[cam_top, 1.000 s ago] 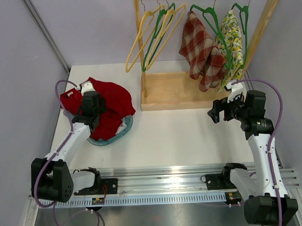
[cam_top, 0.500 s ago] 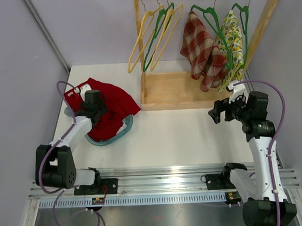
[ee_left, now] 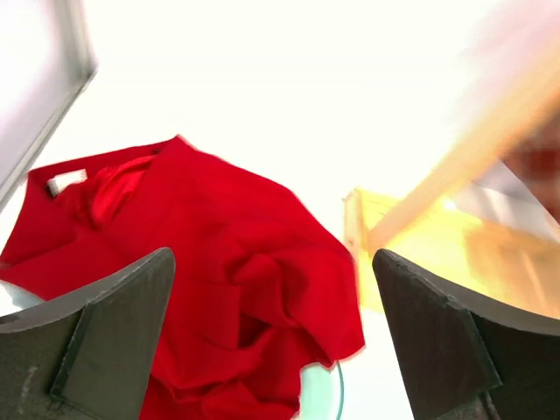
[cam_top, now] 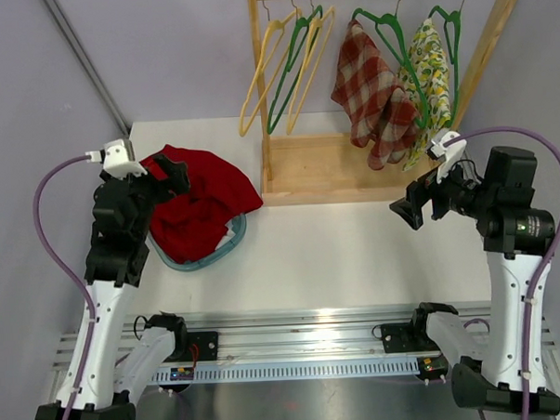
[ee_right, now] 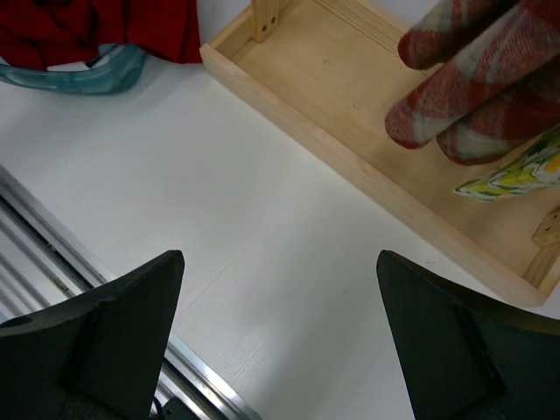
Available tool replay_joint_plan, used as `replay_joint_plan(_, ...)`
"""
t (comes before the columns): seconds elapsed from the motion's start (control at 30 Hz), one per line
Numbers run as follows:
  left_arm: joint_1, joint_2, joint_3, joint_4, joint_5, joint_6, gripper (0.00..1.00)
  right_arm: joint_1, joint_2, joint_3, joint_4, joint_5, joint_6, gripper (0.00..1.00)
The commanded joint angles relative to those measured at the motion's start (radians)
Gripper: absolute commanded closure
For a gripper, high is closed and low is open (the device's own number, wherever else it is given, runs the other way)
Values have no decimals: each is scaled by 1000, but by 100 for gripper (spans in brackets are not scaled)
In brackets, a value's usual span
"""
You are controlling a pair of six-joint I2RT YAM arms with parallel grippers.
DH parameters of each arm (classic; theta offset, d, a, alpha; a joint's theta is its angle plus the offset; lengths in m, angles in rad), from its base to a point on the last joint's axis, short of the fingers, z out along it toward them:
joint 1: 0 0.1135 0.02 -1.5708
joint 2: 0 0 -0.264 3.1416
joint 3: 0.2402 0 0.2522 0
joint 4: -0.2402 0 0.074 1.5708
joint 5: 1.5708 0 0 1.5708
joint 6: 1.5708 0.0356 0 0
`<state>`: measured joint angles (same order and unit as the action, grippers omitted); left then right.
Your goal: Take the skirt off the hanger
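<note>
A red plaid garment (cam_top: 372,90) hangs on a green hanger (cam_top: 383,24) on the wooden rack, with a yellow floral garment (cam_top: 430,69) on another green hanger beside it. Their lower ends show in the right wrist view, plaid (ee_right: 472,96) and floral (ee_right: 512,175). My right gripper (cam_top: 405,209) is open and empty, above bare table in front of the rack (ee_right: 280,258). My left gripper (cam_top: 169,175) is open and empty, held above a crumpled red garment (cam_top: 201,199) that lies in a teal basin (cam_top: 228,245). The left wrist view shows that cloth (ee_left: 227,262) below the jaws (ee_left: 271,255).
The rack's wooden base tray (cam_top: 325,171) stands at the back middle of the table, also in the right wrist view (ee_right: 350,79). Empty yellow hangers (cam_top: 264,66) and an empty green hanger (cam_top: 297,60) hang at the rack's left end. A metal rail (cam_top: 304,344) runs along the near edge.
My left arm has lifted up and back off the red garment, which stays in the basin. My right arm has risen and drawn slightly to the right.
</note>
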<state>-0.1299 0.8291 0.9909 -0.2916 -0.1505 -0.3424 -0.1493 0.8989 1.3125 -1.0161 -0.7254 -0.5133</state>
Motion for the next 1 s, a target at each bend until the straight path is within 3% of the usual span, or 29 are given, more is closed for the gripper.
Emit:
replay_joint_plan(0.0, 4, -79, -70, 18, 285, 143, 1, -4, 43, 173, -208, -110, -53, 0)
replay_joint_plan(0.07, 4, -152, -153, 46, 439, 177, 1, -4, 99, 324, -233, -121, 39, 1)
replay_joint_plan(0.17, 4, -235, -256, 89, 546, 216, 1, -4, 214, 528, -170, -103, 216, 6)
replay_joint_plan(0.33, 0, -335, -351, 105, 542, 226, 1, -4, 447, 811, 32, 47, 479, 23)
replay_joint_plan(0.5, 0, -393, -428, 111, 531, 224, 1, 7, 717, 1101, -1, 190, 487, 33)
replay_joint_plan(0.8, -5, -412, -423, 80, 513, 237, 1, 102, 840, 1134, 20, 395, 392, 35)
replay_joint_plan(0.97, -7, -416, -425, 75, 509, 238, 1, 137, 882, 1139, 31, 500, 358, 51)
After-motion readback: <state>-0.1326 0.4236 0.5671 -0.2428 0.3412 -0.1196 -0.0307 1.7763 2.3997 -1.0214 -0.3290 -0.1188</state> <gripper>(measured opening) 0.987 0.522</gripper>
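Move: The plaid skirt's green hanger is roughly 23 cm ahead of the right hand, almost straight in line and about 11 cm higher. The plaid skirt hangs from it, some 22 cm ahead of the hand, 6 cm left and 2 cm up; the lemon-print cloth is 24 cm ahead, 5 cm right and 4 cm up. From the left hand that hanger lies about 14 cm ahead, 45 cm right and 10 cm up. Right hand arcs up, about 22 cm forward, then down to the green hanger, half closing; left draws back. ##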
